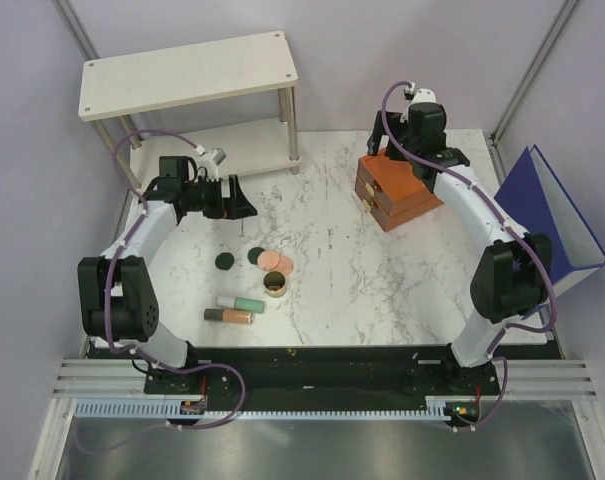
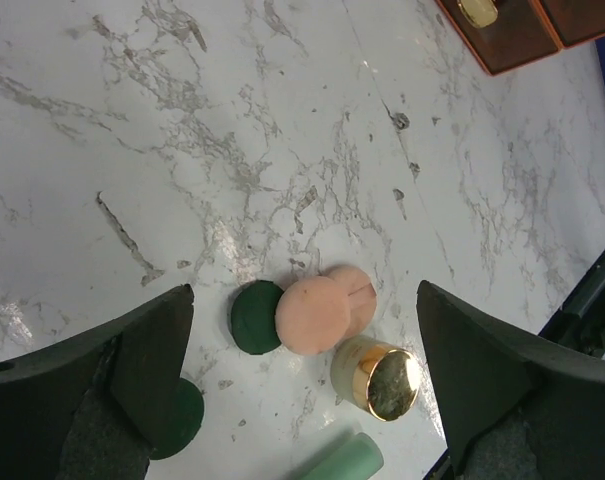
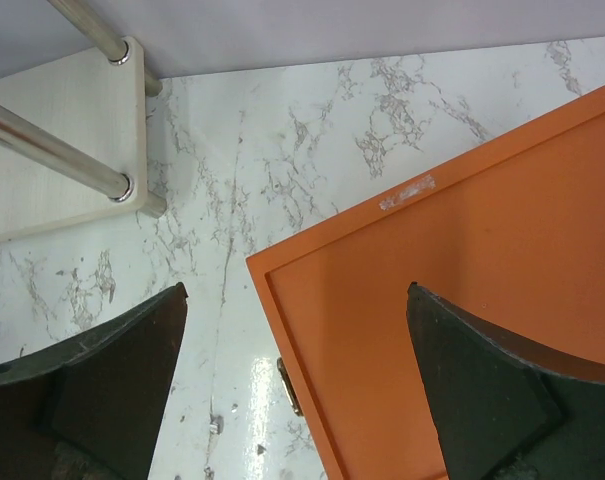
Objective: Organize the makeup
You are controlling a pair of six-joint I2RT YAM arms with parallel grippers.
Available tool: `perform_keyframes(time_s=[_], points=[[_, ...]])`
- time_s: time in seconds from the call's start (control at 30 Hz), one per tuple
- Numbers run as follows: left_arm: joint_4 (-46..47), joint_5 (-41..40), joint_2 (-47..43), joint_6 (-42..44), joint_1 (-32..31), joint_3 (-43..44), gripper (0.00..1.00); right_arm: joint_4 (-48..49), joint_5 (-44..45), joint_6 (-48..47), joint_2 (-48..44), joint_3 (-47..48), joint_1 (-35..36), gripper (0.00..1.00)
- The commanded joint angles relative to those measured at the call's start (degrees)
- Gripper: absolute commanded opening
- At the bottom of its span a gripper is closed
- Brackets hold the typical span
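Observation:
The makeup lies in a loose group left of the table's middle: two dark green discs (image 1: 223, 262) (image 1: 254, 257), two overlapping peach-pink discs (image 1: 276, 262), a gold-rimmed jar (image 1: 276, 285), a mint-green tube (image 1: 248, 304) and a tan tube (image 1: 229, 316). My left gripper (image 1: 238, 197) hovers open above and behind them. In the left wrist view the left gripper (image 2: 304, 290) frames a green disc (image 2: 252, 318), the peach discs (image 2: 313, 315), the jar (image 2: 379, 377) and the mint tube's end (image 2: 347, 462). My right gripper (image 1: 422, 152) (image 3: 296, 290) stands open over the orange drawer box (image 3: 462, 300), holding nothing.
The orange drawer box (image 1: 397, 190) sits at the back right with its drawers shut and a brass handle (image 3: 290, 385) showing. A two-tier white shelf (image 1: 187, 75) stands at the back left. A blue binder (image 1: 552, 215) leans at the right edge.

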Motion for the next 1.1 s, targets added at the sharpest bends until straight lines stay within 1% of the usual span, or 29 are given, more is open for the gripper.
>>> perform_keyframes(time_s=[0.0,0.03,0.07,0.1,0.17,0.2,0.27,0.33,0.37,0.43,0.47,0.5,0.53,0.57,0.6,0.63,0.67,0.73,0.77,0.8,0.83,0.87,0.93,0.97,1.0,1.07], points=[[3.33,6.06,1.80,-5.36,0.10,2.86,0.99,-0.19,-0.92,0.06,0.43,2.04,0.46,0.98],[4.30,7.02,2.33,-7.23,0.10,3.21,0.99,-0.20,-0.66,-0.12,0.51,1.87,0.55,0.98],[6.40,9.82,3.81,-9.16,0.01,4.08,0.99,-0.28,-0.22,-0.12,0.60,1.78,0.55,0.98],[7.64,11.50,4.70,-13.70,0.01,4.44,0.99,-0.37,0.04,-0.12,0.69,1.69,0.46,0.98],[10.01,14.93,6.72,-17.95,-0.43,6.36,0.99,-0.55,0.48,0.14,0.87,1.78,0.37,0.98],[9.93,14.33,8.64,-20.49,-1.82,7.33,0.99,-0.98,1.71,0.58,1.22,1.87,0.46,0.98],[9.06,12.58,10.41,-21.13,-3.59,10.49,0.99,-1.77,2.33,0.58,1.39,2.57,0.37,0.98],[6.08,10.38,12.78,-20.43,-6.92,13.04,0.99,-2.65,3.21,0.58,1.39,2.83,0.28,0.98],[4.85,7.68,13.49,-19.91,-9.37,16.19,0.99,-2.83,3.39,0.50,1.39,2.92,0.02,0.98],[-1.29,5.20,16.99,-18.15,-11.93,20.16,0.99,-3.97,3.48,0.67,1.48,2.92,-0.33,0.98],[-4.45,3.10,18.84,-17.45,-14.12,25.40,0.99,-4.24,3.48,0.67,1.40,3.01,-0.68,0.98],[-8.05,2.99,20.42,-16.22,-15.19,27.80,0.99,-4.85,3.56,0.76,1.31,2.84,-0.95,0.98],[-8.87,2.90,23.31,-16.12,-15.98,29.74,0.99,-5.03,3.91,0.84,1.13,2.57,-1.03,0.98],[-8.53,4.03,24.38,-16.64,-17.12,31.84,0.99,-5.12,4.00,0.93,0.87,2.31,-1.56,0.98],[-7.39,5.79,25.26,-19.17,-17.39,32.65,0.99,-5.29,4.09,1.11,0.78,1.70,-1.65,0.98],[-3.81,9.98,27.10,-20.50,-17.65,33.35,0.99,-5.29,4.61,1.20,0.61,1.43,-1.74,0.98],[-1.69,11.24,27.90,-25.13,-17.83,34.49,0.99,-5.56,4.70,1.20,0.60,1.17,-2.00,0.98],[2.01,14.31,30.53,-29.64,-17.83,37.21,0.99,-5.99,5.49,0.67,0.69,1.08,-2.18,0.98],[2.89,15.11,33.42,-33.92,-18.18,40.45,0.99,-6.26,6.37,0.58,0.87,1.08,-2.35,0.98],[3.77,15.47,34.49,-35.96,-18.27,41.87,0.99,-6.61,6.64,0.58,1.04,1.08,-2.62,0.98],[7.52,16.17,35.37,-38.42,-18.45,43.19,0.99,-6.79,6.64,1.02,1.22,1.16,-2.79,0.98],[8.87,16.52,37.12,-42.36,-19.06,43.81,0.99,-6.96,6.64,1.20,1.39,1.16,-3.32,0.98],[11.59,16.70,38.80,-45.73,-19.76,45.39,0.98,-7.05,6.55,1.81,1.83,1.16,-3.67,0.98],[13.52,17.05,39.68,-48.70,-20.38,46.01,0.97,-7.23,6.38,1.90,2.01,1.25,-4.11,0.98],[14.58,17.57,41.86,-50.38,-20.64,46.63,0.97,-7.31,5.85,2.07,2.71,1.43,-4.20,0.97],[17.13,18.63,43.55,-54.68,-21.43,48.12,0.92,-7.84,4.63,2.51,3.50,1.87,-4.99,0.88]])
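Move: The gold drawer knobs on the orange box lie about 35 cm to the left gripper's right, some 13 cm ahead and 9 cm below it. The shelf's right front post stands 26 cm ahead and 14 cm right; the pink pads lie near, 6 cm right, 1 cm back and 14 cm below. From the right gripper, the box's middle is about 10 cm right, 4 cm ahead and 18 cm down, with the knobs roughly 2 cm ahead and 2 cm right, 18 cm below. Bring the open left gripper about 22 cm right and some 9 cm forward, slightly up, towards the drawer knobs, turning the wrist some 35 degrees so the fingers point nearly straight right. Meanwhile ease the open right gripper right, then right and down, over the box top towards its middle, tipping it slightly down and clockwise. Stop both short of contact. ##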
